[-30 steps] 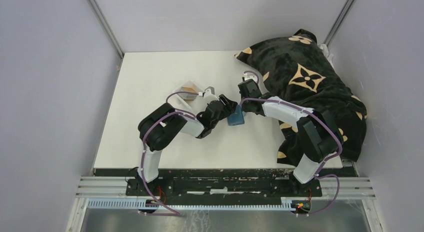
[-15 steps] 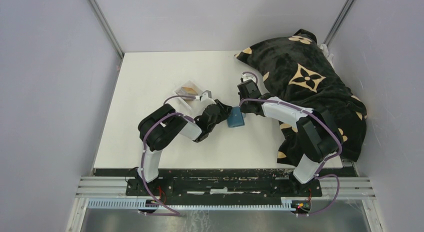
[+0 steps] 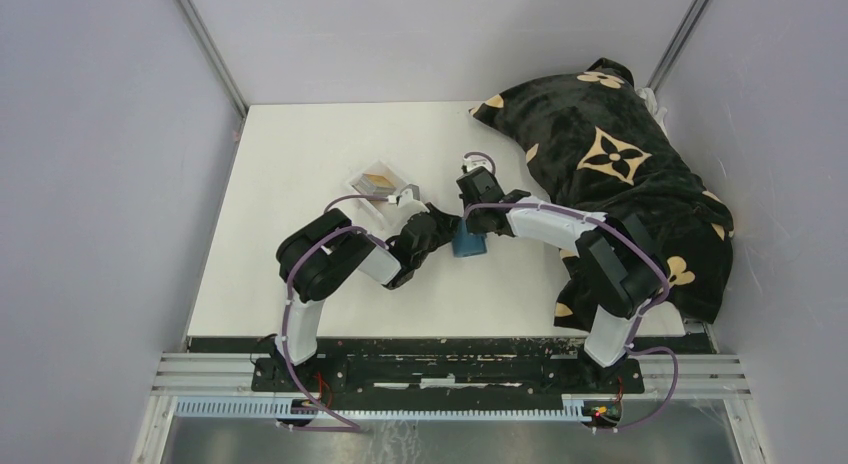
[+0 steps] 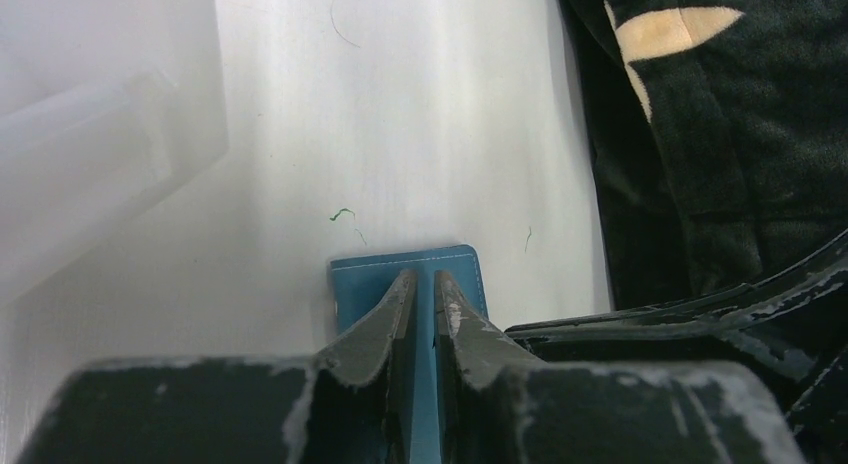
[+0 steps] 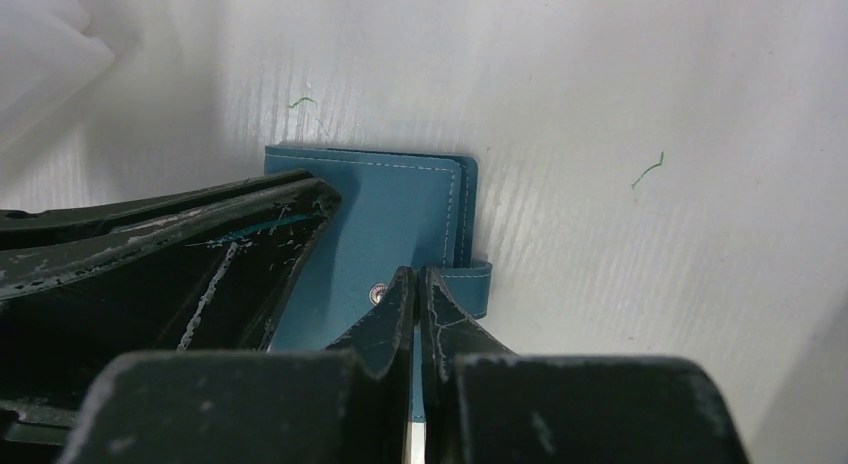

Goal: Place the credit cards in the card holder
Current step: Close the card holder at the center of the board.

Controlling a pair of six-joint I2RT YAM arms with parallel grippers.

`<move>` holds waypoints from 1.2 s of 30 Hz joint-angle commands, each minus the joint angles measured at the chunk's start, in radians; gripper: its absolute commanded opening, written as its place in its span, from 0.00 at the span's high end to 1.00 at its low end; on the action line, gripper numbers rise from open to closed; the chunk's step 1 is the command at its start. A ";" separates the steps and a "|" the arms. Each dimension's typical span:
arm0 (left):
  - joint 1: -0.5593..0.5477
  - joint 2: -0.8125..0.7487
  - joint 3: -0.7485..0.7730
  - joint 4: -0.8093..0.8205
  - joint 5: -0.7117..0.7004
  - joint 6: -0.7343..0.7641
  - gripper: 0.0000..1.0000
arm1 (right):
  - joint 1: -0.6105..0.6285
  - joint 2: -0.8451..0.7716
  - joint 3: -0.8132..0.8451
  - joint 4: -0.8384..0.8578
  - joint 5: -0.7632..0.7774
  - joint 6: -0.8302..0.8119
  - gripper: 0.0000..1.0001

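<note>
The teal card holder point(image 3: 468, 244) lies closed and flat mid-table, its snap tab point(image 5: 468, 286) on one edge. My left gripper point(image 3: 450, 228) reaches in from the left. Its jaws point(image 4: 422, 276) stand nearly together over the holder point(image 4: 365, 284), with teal showing in the narrow slit; I cannot tell whether they pinch any of it. My right gripper point(image 3: 472, 226) is shut, its tips point(image 5: 417, 274) on the holder point(image 5: 400, 204) between the snap stud and the tab. The left fingers point(image 5: 200, 224) cover its left part. A tan credit card point(image 3: 377, 178) lies in the clear tray.
The clear plastic tray point(image 3: 362, 194) stands left of the grippers, showing as a pale blur in the wrist views point(image 4: 100, 134). A big black cushion with tan flower marks point(image 3: 610, 174) fills the table's right side, close to the holder point(image 4: 720, 134).
My left jaws have closed from wide to nearly together over the card holder. The right gripper has swung left and nearer onto it, and the holder has shifted slightly left.
</note>
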 commanded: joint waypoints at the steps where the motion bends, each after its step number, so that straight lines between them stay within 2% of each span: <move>1: -0.004 -0.006 -0.003 0.036 -0.014 -0.016 0.83 | 0.019 0.014 0.041 0.018 -0.006 0.004 0.97; 11: -0.005 0.012 0.013 0.025 -0.012 -0.014 0.84 | 0.048 0.023 0.052 0.006 0.011 0.006 0.95; 28: -0.006 0.020 0.015 0.012 -0.011 -0.019 0.84 | 0.069 0.018 0.066 -0.022 0.052 0.008 0.75; 36: -0.007 0.027 0.013 0.016 -0.010 -0.024 0.84 | 0.072 0.004 0.058 -0.012 0.055 0.008 0.75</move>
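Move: The blue card holder lies flat, its middle about 2 cm left of the right hand point. The flap is folded in under and just right of the right fingertips, its middle some 1 cm right and 1 cm back. The snap stud on the cover is about 1 cm left and 1 cm back. The white tray stands some 19 cm left and 9 cm ahead of the right hand. From the left hand, the holder's middle is about 3 cm back and 2 cm right. With its shut fingertips on the flap end, the right hand drags the flap left and back across the cover towards the snap stud, about 2 cm in all and sinking slightly. It then opens its fingers about a quarter, one to each side of the flap's end, and stays there. The left fingertips stay put on the cover's upper left part, holding it down. ##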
